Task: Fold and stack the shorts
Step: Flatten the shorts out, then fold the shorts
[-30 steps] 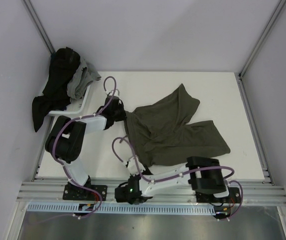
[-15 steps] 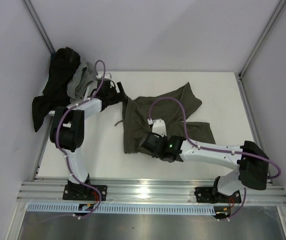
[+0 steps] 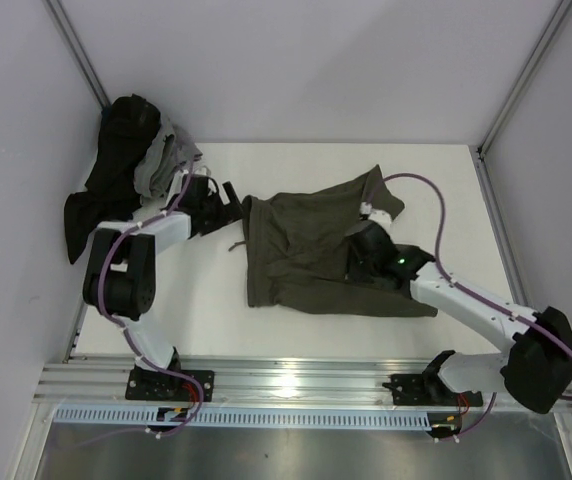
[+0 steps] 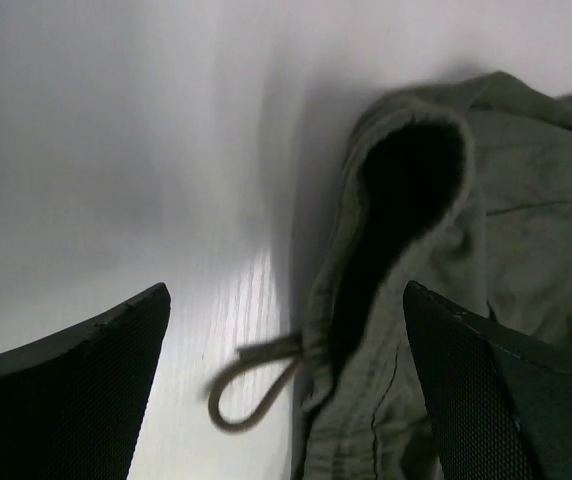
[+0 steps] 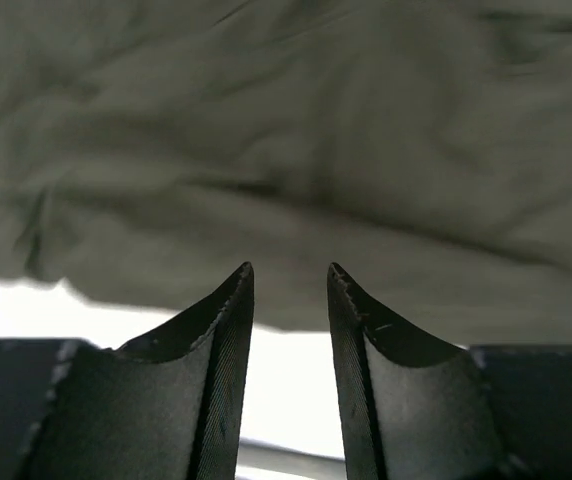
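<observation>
The olive-green shorts (image 3: 296, 250) lie spread on the white table (image 3: 196, 300), waistband to the left and legs to the right. My left gripper (image 3: 228, 198) hovers just left of the waistband's far corner, open wide and holding nothing. In the left wrist view the gripper (image 4: 284, 292) frames the waistband edge (image 4: 366, 260) and a drawstring loop (image 4: 236, 400). My right gripper (image 3: 358, 248) is low over the right half of the shorts. In the right wrist view its fingers (image 5: 290, 268) stand narrowly apart with nothing between them, and the shorts' fabric (image 5: 286, 130) lies just beyond the tips.
A heap of dark and grey clothes (image 3: 131, 165) sits in a white basket in the back left corner. Walls close in both sides. A metal rail (image 3: 296, 380) runs along the near edge.
My left gripper has opened, let go of the waistband corner and drawn back to the left. The right arm has swung from the near edge across the shorts to their right half.
</observation>
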`<state>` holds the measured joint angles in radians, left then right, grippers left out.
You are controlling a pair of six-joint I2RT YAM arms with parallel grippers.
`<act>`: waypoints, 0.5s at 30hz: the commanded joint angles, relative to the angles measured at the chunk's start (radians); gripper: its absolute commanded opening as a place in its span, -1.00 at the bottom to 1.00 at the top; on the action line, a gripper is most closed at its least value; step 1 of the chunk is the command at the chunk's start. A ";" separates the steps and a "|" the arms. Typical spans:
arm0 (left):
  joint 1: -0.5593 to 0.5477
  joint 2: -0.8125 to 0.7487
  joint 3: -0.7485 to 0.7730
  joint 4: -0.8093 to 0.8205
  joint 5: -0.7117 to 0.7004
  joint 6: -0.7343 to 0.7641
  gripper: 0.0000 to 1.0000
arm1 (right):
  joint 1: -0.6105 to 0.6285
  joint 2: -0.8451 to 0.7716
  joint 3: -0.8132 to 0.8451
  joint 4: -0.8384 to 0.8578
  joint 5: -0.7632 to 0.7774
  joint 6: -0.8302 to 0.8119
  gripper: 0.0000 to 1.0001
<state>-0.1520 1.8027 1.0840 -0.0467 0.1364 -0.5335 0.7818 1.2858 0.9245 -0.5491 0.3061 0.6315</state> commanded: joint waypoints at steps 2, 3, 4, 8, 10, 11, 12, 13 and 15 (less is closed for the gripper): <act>-0.001 -0.215 -0.136 -0.004 0.022 -0.088 0.99 | -0.180 -0.097 -0.079 -0.021 -0.110 0.016 -0.13; -0.003 -0.250 -0.159 -0.002 0.029 -0.109 0.99 | -0.217 -0.112 -0.098 -0.034 -0.123 0.029 -0.08; -0.006 -0.285 -0.226 -0.004 0.035 -0.121 0.99 | -0.252 -0.127 -0.117 -0.037 -0.165 0.043 -0.04; -0.041 -0.481 -0.337 -0.045 0.029 -0.206 0.99 | -0.442 -0.238 -0.229 -0.066 -0.206 0.121 0.08; -0.081 -0.541 -0.381 -0.087 0.009 -0.232 0.99 | -0.478 -0.319 -0.252 -0.097 -0.185 0.161 0.32; -0.095 -0.566 -0.419 -0.100 0.003 -0.256 0.99 | -0.496 -0.344 -0.262 -0.104 -0.182 0.172 0.42; -0.122 -0.609 -0.429 -0.117 -0.007 -0.270 0.98 | -0.539 -0.380 -0.277 -0.124 -0.182 0.189 0.45; -0.136 -0.626 -0.440 -0.143 -0.008 -0.287 0.99 | -0.562 -0.391 -0.286 -0.127 -0.194 0.191 0.45; -0.185 -0.675 -0.496 -0.157 -0.003 -0.344 0.99 | -0.643 -0.382 -0.300 -0.179 -0.197 0.221 0.40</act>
<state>-0.2821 1.1915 0.6521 -0.1421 0.1371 -0.7658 0.2230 0.9108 0.6395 -0.6601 0.1291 0.7853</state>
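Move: The right hand hovers above the middle of the near leg. That leg's near-right corner lies about 20 cm to its right, 5 cm back and 10 cm below; the far leg's tip is some 22 cm ahead and 12 cm right. From the left hand, the shorts' near-left corner is roughly 24 cm back, 5 cm right and 5 cm below, with the drawstring loop 5 cm back and 2 cm right and the far-left waist corner about 5 cm ahead and 5 cm right. Sweeping to the right about 15 cm above the near leg, the right hand heads for its near-right corner, turning some 30 degrees clockwise and sinking a little while its part-open fingers spread wider. The left hand, empty and wide open, draws back about 14 cm and rises some 5 cm beside the waistband towards the near-left corner. ##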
